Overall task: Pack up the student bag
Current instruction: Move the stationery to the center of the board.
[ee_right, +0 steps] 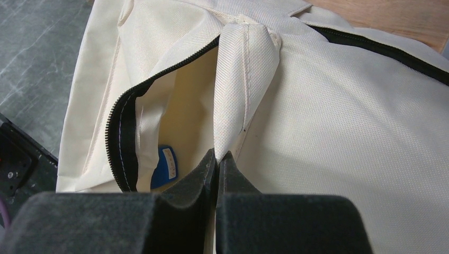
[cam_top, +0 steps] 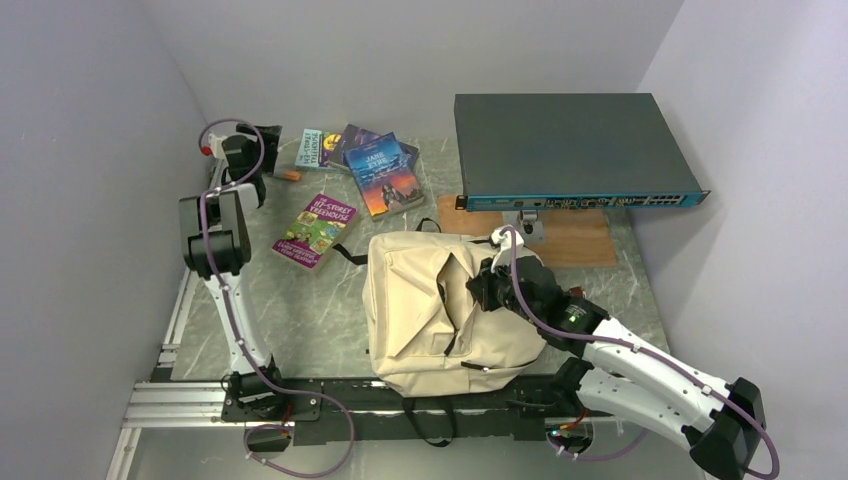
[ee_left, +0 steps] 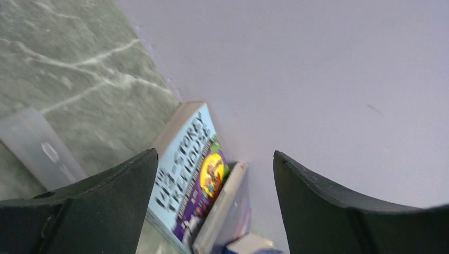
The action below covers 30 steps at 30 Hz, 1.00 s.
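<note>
The cream student bag (cam_top: 450,310) lies in the middle of the table, its main zipper open. My right gripper (cam_top: 487,285) is shut on a fold of the bag's fabric (ee_right: 246,79) beside the opening, the gripper (ee_right: 218,156) holding that flap up. A blue label (ee_right: 165,166) shows inside. My left gripper (cam_top: 262,140) is at the far left back by the wall. It stands open (ee_left: 214,156), and past its fingers a light-blue Treehouse book (ee_left: 188,169) lies beside another book (ee_left: 227,211). Nothing is between the jaws.
More books lie at the back: a dark purple one (cam_top: 355,140), a blue one (cam_top: 388,175), and a purple-green one (cam_top: 316,230) nearer the bag. A small orange item (cam_top: 290,176) sits by them. A network switch (cam_top: 570,150) rests over a wooden board (cam_top: 570,240) at the back right.
</note>
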Tool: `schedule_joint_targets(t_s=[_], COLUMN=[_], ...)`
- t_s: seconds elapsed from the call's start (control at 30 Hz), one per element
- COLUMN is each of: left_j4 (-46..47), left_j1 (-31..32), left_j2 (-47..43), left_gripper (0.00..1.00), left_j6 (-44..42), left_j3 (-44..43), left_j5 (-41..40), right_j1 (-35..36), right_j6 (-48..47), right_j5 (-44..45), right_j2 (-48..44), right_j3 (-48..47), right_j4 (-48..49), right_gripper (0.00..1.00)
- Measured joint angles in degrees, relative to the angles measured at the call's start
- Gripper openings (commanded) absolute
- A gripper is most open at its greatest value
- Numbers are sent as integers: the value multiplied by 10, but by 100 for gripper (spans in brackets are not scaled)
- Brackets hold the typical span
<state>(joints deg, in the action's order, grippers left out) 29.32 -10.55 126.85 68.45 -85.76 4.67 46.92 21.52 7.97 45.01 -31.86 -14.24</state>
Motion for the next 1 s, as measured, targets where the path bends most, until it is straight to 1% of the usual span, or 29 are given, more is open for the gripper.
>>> schedule_joint_targets(t_s=[0.1,0.2,0.27,0.37,0.47,0.73,0.93,1.0], left_j4=[37,42,42,18,-36,-239,-348,-391], left_j1=[-4,-4,-4,-3,-2,-2,-3,-4], left_j2=[76,136,142,142,137,123,110,110], left_gripper=[85,85,85,87,87,89,89,87], left_j6=[20,28,32,29,29,20,-18,-34], left_j3=[-46,-93,-105,-120,-126,-190,-214,-228], left_j5=[5,7,7,6,6,21,26,26], right_j1=[0,0,0,0,0,0,0,0], right_j6=[0,2,4,7,9,9,10,10], right_j5=[0,0,0,0,-1,-6,-7,-9], right_j2=[0,1,1,2,6,14,10,10], right_j3=[0,0,-1,-1,-2,-12,-12,-12], right_j4=[-1,-2,-3,-3,-3,-6,-8,-8], right_gripper=[0,0,0,0,0,0,0,0])
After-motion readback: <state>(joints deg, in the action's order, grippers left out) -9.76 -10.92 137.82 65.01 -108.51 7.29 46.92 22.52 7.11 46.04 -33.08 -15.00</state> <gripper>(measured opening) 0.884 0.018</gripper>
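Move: The stationery, a clear tube with an orange end, lies on the table roughly 5 cm back, 2 cm left and 12 cm below the left hand. The light-blue 143-Storey book is about 3 cm ahead and 10 cm right of that hand; the purple storey book is some 23 cm back and 13 cm right, both about as low. From the right hand, the stationery is around 38 cm ahead and 58 cm left, 13 cm down. The left hand brings its lower, left-side finger down against the stationery: it drops about 6 cm while reaching some 4 cm forward, then sinks slowly to nearly 9 cm in all as it draws back the same 4 cm. During the draw back, its fingers tip down about 25 degrees, still wide open. The right hand keeps its pinch on the bag's opening. ##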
